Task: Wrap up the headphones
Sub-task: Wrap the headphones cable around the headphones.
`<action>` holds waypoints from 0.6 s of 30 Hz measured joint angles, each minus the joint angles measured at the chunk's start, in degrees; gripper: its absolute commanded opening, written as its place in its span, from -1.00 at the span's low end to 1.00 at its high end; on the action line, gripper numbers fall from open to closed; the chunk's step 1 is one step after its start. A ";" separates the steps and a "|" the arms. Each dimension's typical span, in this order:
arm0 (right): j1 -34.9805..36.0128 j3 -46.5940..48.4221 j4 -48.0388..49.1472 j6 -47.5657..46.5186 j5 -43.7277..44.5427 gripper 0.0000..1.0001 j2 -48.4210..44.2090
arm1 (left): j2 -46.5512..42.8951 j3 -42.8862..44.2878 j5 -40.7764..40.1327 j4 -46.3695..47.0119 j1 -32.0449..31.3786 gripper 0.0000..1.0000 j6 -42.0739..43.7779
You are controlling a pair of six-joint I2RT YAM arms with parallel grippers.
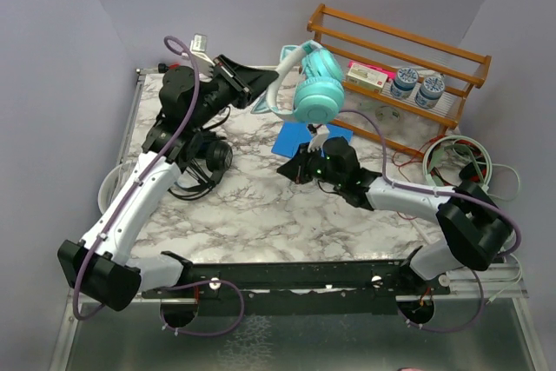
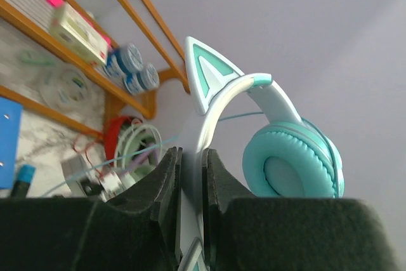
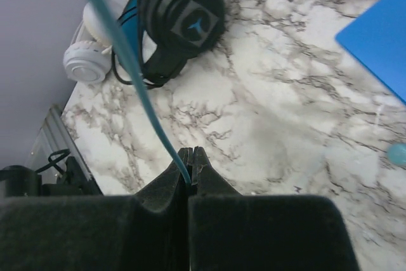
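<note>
The teal headphones [image 1: 317,86] with cat ears hang in the air at the back of the table. My left gripper [image 1: 266,86] is shut on their white headband [image 2: 209,125], and one teal ear cup [image 2: 293,164] shows to the right of the fingers. My right gripper [image 1: 288,168] is low over the marble, shut on the thin teal cable [image 3: 130,61]. The cable runs up and away from its tips [image 3: 191,154]. The black headphones [image 3: 181,17] with blue accents lie on the left of the table [image 1: 205,162], beside the white headphones [image 3: 89,61].
A wooden rack [image 1: 408,58] at the back right holds a small box [image 1: 367,76] and two blue-lidded jars [image 1: 417,86]. A blue pad [image 1: 295,139] lies under the teal headphones. Coiled cables [image 1: 456,158] sit at the right edge.
</note>
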 measured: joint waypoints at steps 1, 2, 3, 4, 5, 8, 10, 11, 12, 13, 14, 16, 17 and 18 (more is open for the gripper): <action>0.79 0.42 0.02 -0.02 0.17 -0.98 0.00 | -0.28 0.00 -2.47 -0.50 0.17 -1.00 0.07; 1.81 1.07 -0.15 -0.07 0.37 -0.98 0.00 | -0.87 0.00 -5.84 -1.38 0.26 -1.00 0.48; 2.80 1.75 -0.39 -0.13 0.52 -0.98 0.00 | -1.38 0.00 -8.50 -2.23 0.26 -1.00 1.05; 3.67 2.51 -0.81 -0.17 0.66 -0.98 0.02 | -2.16 0.00 -11.74 -3.19 0.24 -1.00 1.73; 4.55 3.52 -1.36 -0.17 0.87 -0.98 0.20 | -3.15 0.00 -15.61 -4.57 0.22 -1.00 2.80; 7.52 7.43 -3.45 -0.24 1.05 -0.98 1.62 | -5.44 0.04 -25.33 -8.81 0.11 -1.00 4.83; 10.03 9.79 -4.79 -0.46 1.25 -0.98 2.69 | -5.88 0.94 -31.74 -13.05 0.00 -1.00 5.11; 11.43 10.73 -5.33 -0.57 1.33 -0.98 3.02 | -5.55 1.79 -34.14 -15.23 -0.09 -1.00 5.16; 12.83 11.45 -6.14 -0.66 1.46 -0.98 3.10 | -4.94 3.04 -37.40 -17.99 -0.09 -1.00 5.22; 14.21 11.91 -6.73 -0.72 1.68 -0.98 3.08 | -4.22 4.17 -40.41 -20.39 -0.09 -1.00 5.33; 15.41 12.33 -7.43 -0.87 1.84 -0.98 2.97 | -3.50 5.09 -43.15 -22.58 -0.09 -1.00 5.42; 17.44 12.50 -8.48 -1.11 2.16 -0.98 2.56 | -2.23 6.45 -48.22 -26.10 -0.09 -1.00 5.42; 18.34 12.50 -9.55 -1.27 2.29 -0.98 2.08 | -1.68 6.75 -51.17 -28.13 -0.09 -1.00 5.49; 18.88 12.50 -10.58 -1.51 2.49 -0.98 1.42 | -1.36 6.75 -53.51 -29.68 -0.09 -1.00 5.70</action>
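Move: The teal headphones sit in the left hand's grip, their middle about 8 cm to its right, 4 cm ahead and 2 cm above it. They lie some 28 cm above the right hand, 6 cm ahead and 4 cm to its right; that hand already holds their cable. On the table, about 13 cm below the right hand, the blue folder is 14 cm ahead and 7 cm right, the black headphones 6 cm ahead and 26 cm left. The teal headphones are swung left by about 15 cm in the left hand, with some forward travel and a sinking in the second half, while the wrist turns some 50 degrees counter-clockwise. Meanwhile the right hand keeps the cable pinched, drawing it left and up at first, then mostly back towards the base, away from the blue folder, turning slightly counter-clockwise. ##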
